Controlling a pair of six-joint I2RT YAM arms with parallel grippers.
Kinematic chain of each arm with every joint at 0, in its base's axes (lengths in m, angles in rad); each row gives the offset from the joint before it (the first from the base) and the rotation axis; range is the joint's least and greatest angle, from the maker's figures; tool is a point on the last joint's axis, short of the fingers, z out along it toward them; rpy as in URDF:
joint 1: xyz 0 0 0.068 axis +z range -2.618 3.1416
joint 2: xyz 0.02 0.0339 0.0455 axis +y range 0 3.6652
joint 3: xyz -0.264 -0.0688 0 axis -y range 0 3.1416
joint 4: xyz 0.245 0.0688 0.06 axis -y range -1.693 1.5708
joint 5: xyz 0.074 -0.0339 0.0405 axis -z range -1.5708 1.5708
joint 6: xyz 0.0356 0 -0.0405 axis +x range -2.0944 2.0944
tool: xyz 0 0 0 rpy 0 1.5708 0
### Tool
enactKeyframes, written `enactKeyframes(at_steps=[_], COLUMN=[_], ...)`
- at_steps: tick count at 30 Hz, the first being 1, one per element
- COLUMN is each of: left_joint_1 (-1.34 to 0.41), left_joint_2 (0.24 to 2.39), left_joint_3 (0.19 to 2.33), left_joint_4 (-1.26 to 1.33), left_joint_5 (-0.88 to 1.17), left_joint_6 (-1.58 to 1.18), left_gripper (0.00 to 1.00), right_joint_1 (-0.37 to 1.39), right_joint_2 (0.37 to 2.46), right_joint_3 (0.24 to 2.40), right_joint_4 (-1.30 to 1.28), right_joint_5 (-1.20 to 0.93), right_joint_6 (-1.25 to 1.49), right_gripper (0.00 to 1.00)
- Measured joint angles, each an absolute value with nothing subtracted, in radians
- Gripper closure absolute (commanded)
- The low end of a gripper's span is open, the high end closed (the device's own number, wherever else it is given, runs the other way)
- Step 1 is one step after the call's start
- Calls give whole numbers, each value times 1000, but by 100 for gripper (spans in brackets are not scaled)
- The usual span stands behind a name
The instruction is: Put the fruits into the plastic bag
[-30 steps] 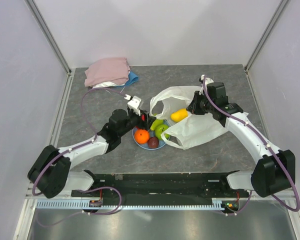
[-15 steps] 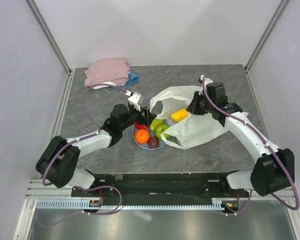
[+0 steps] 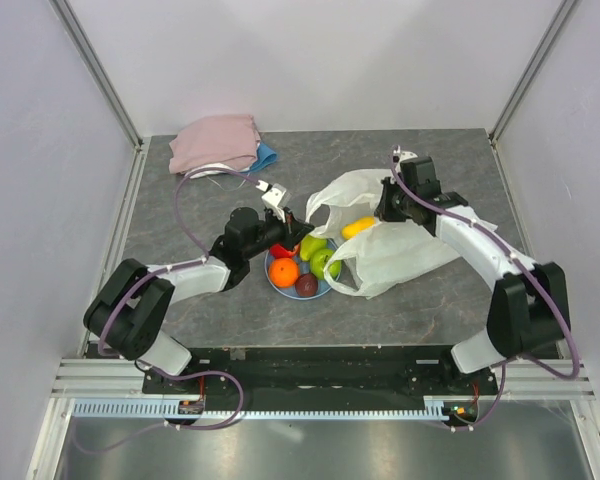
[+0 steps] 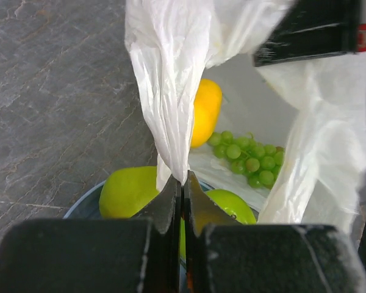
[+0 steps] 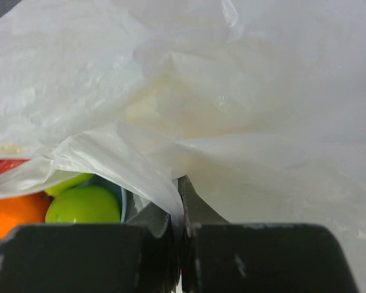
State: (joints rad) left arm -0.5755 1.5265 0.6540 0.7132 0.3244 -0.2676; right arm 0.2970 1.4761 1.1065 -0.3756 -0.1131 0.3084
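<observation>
The plastic bag [image 3: 395,250] lies right of centre with its mouth facing left. My left gripper [image 3: 298,222] is shut on the bag's left handle strip [image 4: 166,91], just above the light-blue plate [image 3: 277,283]. My right gripper [image 3: 384,211] is shut on the bag's far rim [image 5: 171,183]. A yellow mango [image 3: 357,227] lies inside the bag mouth, and a green grape bunch [image 4: 247,157] sits deeper in. On the plate rest an orange [image 3: 284,272], a dark brown-red fruit [image 3: 306,285], a green apple [image 3: 326,263], a pear [image 3: 312,245] and a red pepper [image 3: 279,251].
A folded pink cloth [image 3: 215,143] with a blue item [image 3: 268,157] under it lies at the back left. Bare grey tabletop [image 3: 180,210] spreads left of the plate. White walls enclose the table on three sides.
My left gripper moved right over the plate to the bag's mouth and shut on its handle. My right gripper shifted slightly left, still holding the bag's rim.
</observation>
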Motion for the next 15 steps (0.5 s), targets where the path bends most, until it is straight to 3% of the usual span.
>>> enactKeyframes(at_steps=[12, 15], left_joint_1=[-575, -575], left_joint_2=[1456, 1456], left_joint_3=[648, 648], left_joint_4=[720, 709], left_joint_5=[387, 397], left_joint_6=[-285, -288], left_gripper=[99, 98], right_joint_1=[297, 297], right_joint_2=[1866, 1942], right_joint_3=[1464, 1554], right_joint_4=[-324, -309], right_joint_5=[-142, -188], right_joint_6=[258, 255], right_gripper=[100, 95])
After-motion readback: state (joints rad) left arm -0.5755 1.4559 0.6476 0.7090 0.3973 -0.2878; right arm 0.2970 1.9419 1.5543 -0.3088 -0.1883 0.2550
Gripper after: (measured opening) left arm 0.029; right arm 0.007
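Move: Under the right hand's grip on the bag, the mango lies in the bag about 3 cm ahead, 5 cm left and 8 cm below; the grapes sit roughly 5 cm back, 4 cm left and 10 cm below that hand. From the left hand, pinching the other rim, the mango is some 5 cm ahead, 11 cm right and 9 cm down. The pear is almost straight below that hand, 2 cm ahead and 8 cm down; the green apple is 2 cm back, 4 cm right, 9 cm down. Sweeping the bag rim quickly outward, the right hand goes about 12 cm forward and 5 cm left, out past the mango, nearly level after a slight dip, fingers still shut on the plastic. The left hand keeps its pinch on the opposite rim, rising some 3 cm above the bowl and easing slightly back, with hardly any turn. ##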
